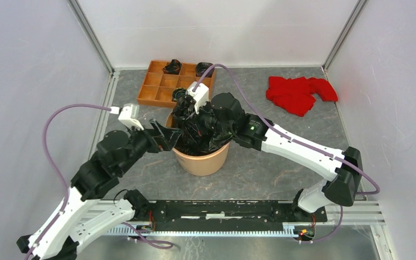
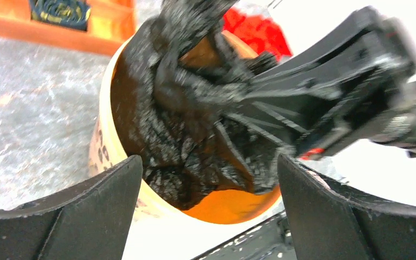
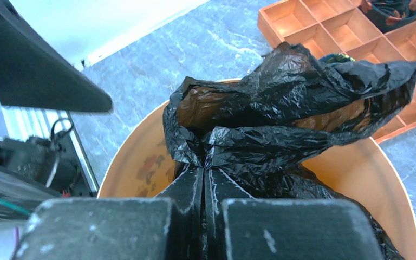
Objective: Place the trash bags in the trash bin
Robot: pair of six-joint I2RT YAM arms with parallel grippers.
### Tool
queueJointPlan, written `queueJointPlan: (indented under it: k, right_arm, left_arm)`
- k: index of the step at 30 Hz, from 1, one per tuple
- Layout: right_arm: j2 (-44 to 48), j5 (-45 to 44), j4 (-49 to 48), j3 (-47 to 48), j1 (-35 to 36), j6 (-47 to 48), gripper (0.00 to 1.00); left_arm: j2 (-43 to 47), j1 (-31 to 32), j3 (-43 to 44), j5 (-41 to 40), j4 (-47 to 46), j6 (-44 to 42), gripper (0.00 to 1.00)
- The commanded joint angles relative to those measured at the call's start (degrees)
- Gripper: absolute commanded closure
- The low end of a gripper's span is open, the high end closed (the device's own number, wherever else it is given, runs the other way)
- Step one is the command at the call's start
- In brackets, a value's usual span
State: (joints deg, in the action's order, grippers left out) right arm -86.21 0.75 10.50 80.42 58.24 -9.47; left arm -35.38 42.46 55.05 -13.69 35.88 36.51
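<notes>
The peach-orange trash bin stands in the middle of the table. A crinkly black trash bag bulges up out of its mouth. My right gripper is shut on a fold of the trash bag just above the bin's rim, and it holds the film up in a bunch. My left gripper is wide open at the bin's left rim, with nothing between its fingers. In the left wrist view the bag lies against the bin's inner wall, and the bare orange bottom shows below it.
An orange-brown wooden tray of square compartments sits just behind the bin, with small rolled black bundles in its far cells. A red cloth lies at the back right. White walls enclose the table on three sides.
</notes>
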Motion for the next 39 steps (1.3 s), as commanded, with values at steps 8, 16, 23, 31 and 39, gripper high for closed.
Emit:
queueJointPlan:
  k: [8,16,23,31,39]
  right_arm:
    - [7.0,14.8,1.2,-0.6,-0.2,15.6,0.99]
    - [13.1,17.4,-5.7,-7.5,-0.2,16.1,0.99]
    - [11.3,16.3,-3.1,-5.7,-0.1,16.6,0.91]
    - [13.7,7.7,7.9,-3.3,-0.2,10.9,0.34]
    - [27.0,-7.3,19.4,-8.5,-0.2,9.6,0.08]
  left_arm:
    - [-5.7,0.0,12.5,0.8,1.5,8.9,0.00]
    - [-14.7,0.0,17.2,-6.5,4.5,13.4,0.00]
    - [-16.9,0.0,14.4,-4.6,1.1,7.6,0.38]
    - [-15.5,0.0,12.6,-15.3,-0.4,0.5,0.88]
    - [-9.8,0.0,5.5,-18.0,-9.0,-1.4,0.91]
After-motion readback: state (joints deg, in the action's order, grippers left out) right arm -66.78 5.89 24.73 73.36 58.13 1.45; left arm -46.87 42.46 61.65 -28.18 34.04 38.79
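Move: The black trash bag's gathered top, still pinched in the right fingers, stands about 8 cm ahead of the open left hand and 4 cm to its right, at about its height. From the right hand, the left gripper is 8 cm back and 4 cm to the left. The trash bin's middle is some 4 cm ahead of the left hand, 9 cm right and 18 cm below; the orange tray is about 25 cm ahead, 2 cm right and 28 cm below. The right hand draws the bag back about 6 cm and somewhat up over the bin towards the left gripper, swivelling some 20 degrees counter-clockwise, while the open left hand rises, then reaches forward and slightly right while sinking, and shuts on the bag's gathered top. Once the left fingers are closing, the right ones open wide, let go and pull off to the right, and the left hand keeps its pinch as it eases left. ##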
